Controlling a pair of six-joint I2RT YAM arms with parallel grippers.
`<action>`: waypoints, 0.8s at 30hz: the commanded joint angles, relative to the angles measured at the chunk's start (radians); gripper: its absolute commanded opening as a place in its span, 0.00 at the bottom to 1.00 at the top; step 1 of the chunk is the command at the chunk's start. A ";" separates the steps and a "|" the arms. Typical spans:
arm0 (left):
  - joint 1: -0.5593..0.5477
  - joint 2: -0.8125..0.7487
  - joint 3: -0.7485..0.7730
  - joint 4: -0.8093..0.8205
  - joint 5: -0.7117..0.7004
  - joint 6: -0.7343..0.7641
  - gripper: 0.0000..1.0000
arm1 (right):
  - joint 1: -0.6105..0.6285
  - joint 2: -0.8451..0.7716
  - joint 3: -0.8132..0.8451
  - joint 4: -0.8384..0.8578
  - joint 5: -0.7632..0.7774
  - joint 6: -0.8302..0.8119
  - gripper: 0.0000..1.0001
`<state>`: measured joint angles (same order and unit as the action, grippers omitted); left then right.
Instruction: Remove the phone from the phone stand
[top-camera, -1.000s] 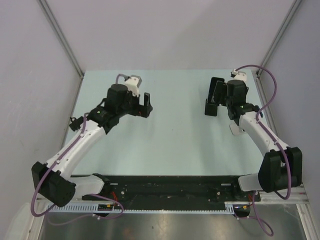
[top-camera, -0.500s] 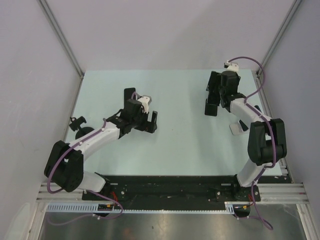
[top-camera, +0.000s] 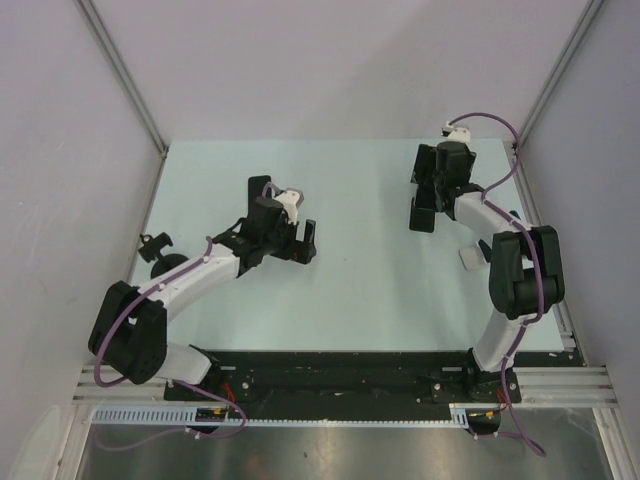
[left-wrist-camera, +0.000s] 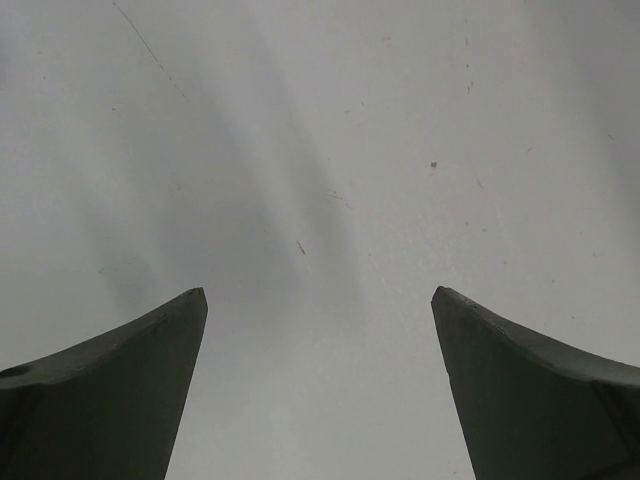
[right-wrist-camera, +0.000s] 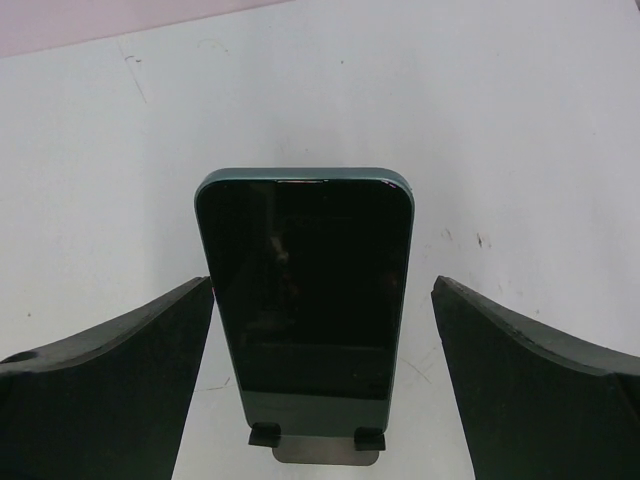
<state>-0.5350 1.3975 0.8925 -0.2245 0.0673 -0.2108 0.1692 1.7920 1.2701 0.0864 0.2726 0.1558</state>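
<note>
The phone (right-wrist-camera: 305, 280), dark-screened with a green edge, stands upright in the right wrist view. Its lower edge rests in the two black hooks of the grey phone stand (right-wrist-camera: 315, 458). My right gripper (right-wrist-camera: 321, 284) is open, one finger on each side of the phone with a clear gap only to the right edge. In the top view this gripper (top-camera: 424, 195) hangs at the far right of the table and covers most of the phone. My left gripper (top-camera: 300, 243) is open over bare table left of centre, with nothing between its fingers (left-wrist-camera: 130, 380).
A small white object (top-camera: 470, 257) lies on the pale green table (top-camera: 360, 290) near the right arm's forearm. A small black object (top-camera: 155, 246) sits by the left edge. Grey walls close the table in at the back and both sides.
The left arm has lowered its gripper toward the table. The right arm has folded its elbow inward while its gripper stayed at the phone.
</note>
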 joint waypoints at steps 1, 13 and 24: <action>-0.010 -0.003 0.011 0.033 0.029 -0.022 1.00 | 0.004 0.015 0.043 0.024 0.008 -0.019 0.95; -0.034 -0.005 0.008 0.033 0.045 -0.025 1.00 | 0.010 0.023 0.043 0.007 -0.009 -0.027 0.68; -0.046 -0.032 0.006 0.037 0.057 -0.029 1.00 | 0.036 -0.118 0.043 -0.011 -0.007 -0.025 0.25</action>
<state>-0.5720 1.3972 0.8925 -0.2184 0.1024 -0.2283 0.1886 1.7752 1.2724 0.0498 0.2573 0.1299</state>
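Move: The phone leans on its stand between the right hand's open fingers, its middle about 3 cm below the hand point and 1 cm to the left. The stand's foot lies some 12 cm below, about 5 cm nearer the robot and 2 cm left. On the table the white block is about 22 cm back and 7 cm right, the dark slab 15 cm back and 15 cm right. From the empty left hand the phone is roughly 21 cm ahead and 33 cm right, slightly higher. The phone's two long edges are pinched between the right fingers, which close by about a quarter as that hand sinks some 1 cm. Still gripping, the hand then turns upward by about 1 cm and starts back towards the robot, having edged about 1 cm left throughout. The open left hand drifts 2 cm to the right and slightly back. ##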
